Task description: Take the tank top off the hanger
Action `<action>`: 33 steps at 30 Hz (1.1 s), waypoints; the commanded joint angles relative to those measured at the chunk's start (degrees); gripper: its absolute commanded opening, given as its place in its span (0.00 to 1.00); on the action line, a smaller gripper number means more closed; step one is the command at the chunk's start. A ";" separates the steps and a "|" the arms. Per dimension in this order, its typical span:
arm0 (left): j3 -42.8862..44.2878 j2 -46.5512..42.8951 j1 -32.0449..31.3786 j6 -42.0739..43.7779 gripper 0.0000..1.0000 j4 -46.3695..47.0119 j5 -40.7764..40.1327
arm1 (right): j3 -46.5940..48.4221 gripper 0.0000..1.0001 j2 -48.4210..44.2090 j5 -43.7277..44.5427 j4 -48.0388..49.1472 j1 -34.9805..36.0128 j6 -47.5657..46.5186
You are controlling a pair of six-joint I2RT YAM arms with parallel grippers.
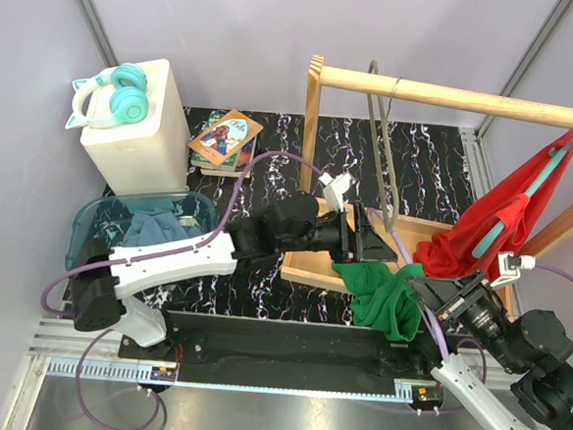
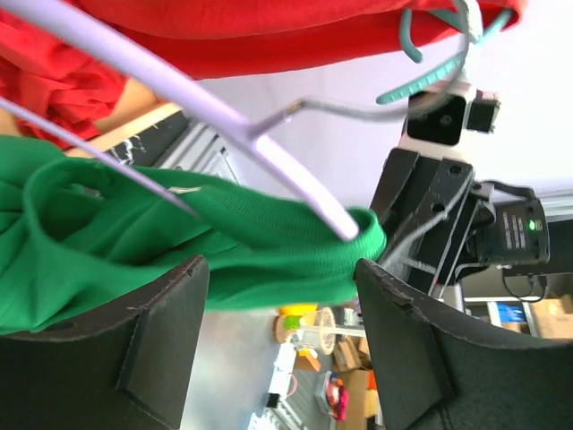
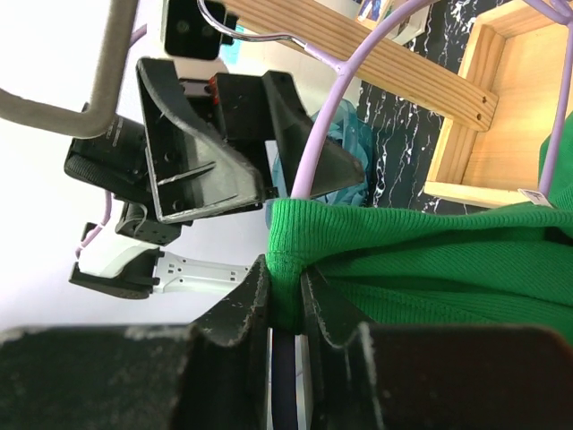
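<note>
The green tank top (image 1: 384, 299) hangs bunched over the front of the wooden rack's base. It is threaded on a lavender hanger (image 2: 224, 116), whose arm runs into the strap loop (image 3: 333, 125). My right gripper (image 3: 285, 273) is shut on the strap's ribbed edge; it sits just right of the garment (image 1: 436, 296). My left gripper (image 2: 279, 269) is open, one finger on each side of the green fabric (image 2: 161, 242) below the hanger arm. It faces the right gripper from the left (image 1: 375, 243).
A wooden rack (image 1: 423, 90) carries a grey hanger (image 1: 379, 133) and a red garment (image 1: 493, 215) on a teal hanger. At left are a blue bin (image 1: 87, 223) of clothes, a white box (image 1: 139, 141) with teal headphones, and books (image 1: 225, 139).
</note>
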 commanded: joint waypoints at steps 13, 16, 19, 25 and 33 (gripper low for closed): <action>7.03 6.07 -0.86 -3.52 0.46 2.52 0.77 | -3.50 0.00 -1.94 -7.17 7.28 0.12 -0.24; 7.30 6.60 -0.60 -3.18 0.33 0.77 0.60 | -3.50 0.00 -1.68 -8.22 7.11 0.12 -0.85; 7.12 7.04 -0.16 -3.09 0.25 0.41 1.03 | -3.85 0.00 -1.15 -9.80 7.28 0.04 -1.64; 6.42 6.34 0.19 -1.33 0.10 -1.95 0.07 | -4.99 0.00 -0.45 -9.64 5.62 0.12 -1.03; 5.72 7.21 3.53 4.82 0.00 -8.03 0.59 | -3.15 0.41 1.74 -3.31 -5.10 0.12 -0.95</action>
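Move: The purple hanger's shoulder bar, just below its hook, lies about 3 cm to the left hand's right, level with it. From the right hand, which still pinches the green tank top's strap around that bar, this spot is some 4 cm ahead, 3 cm left and 2 cm above. The green body hangs about 2 cm back, 3 cm right and 8 cm below the left hand; the red tank top is roughly 6 cm ahead, 16 cm right and 5 cm above it. Rightward by about 3 cm goes the open left hand onto the purple hanger's shoulder bar, its fingers closing to pinch the bar beside the hook; it then dips a couple of centimetres. The right hand keeps its grip on the green strap, sinking some 4.5 cm and easing about 2 cm left with a slight counter-clockwise turn. ##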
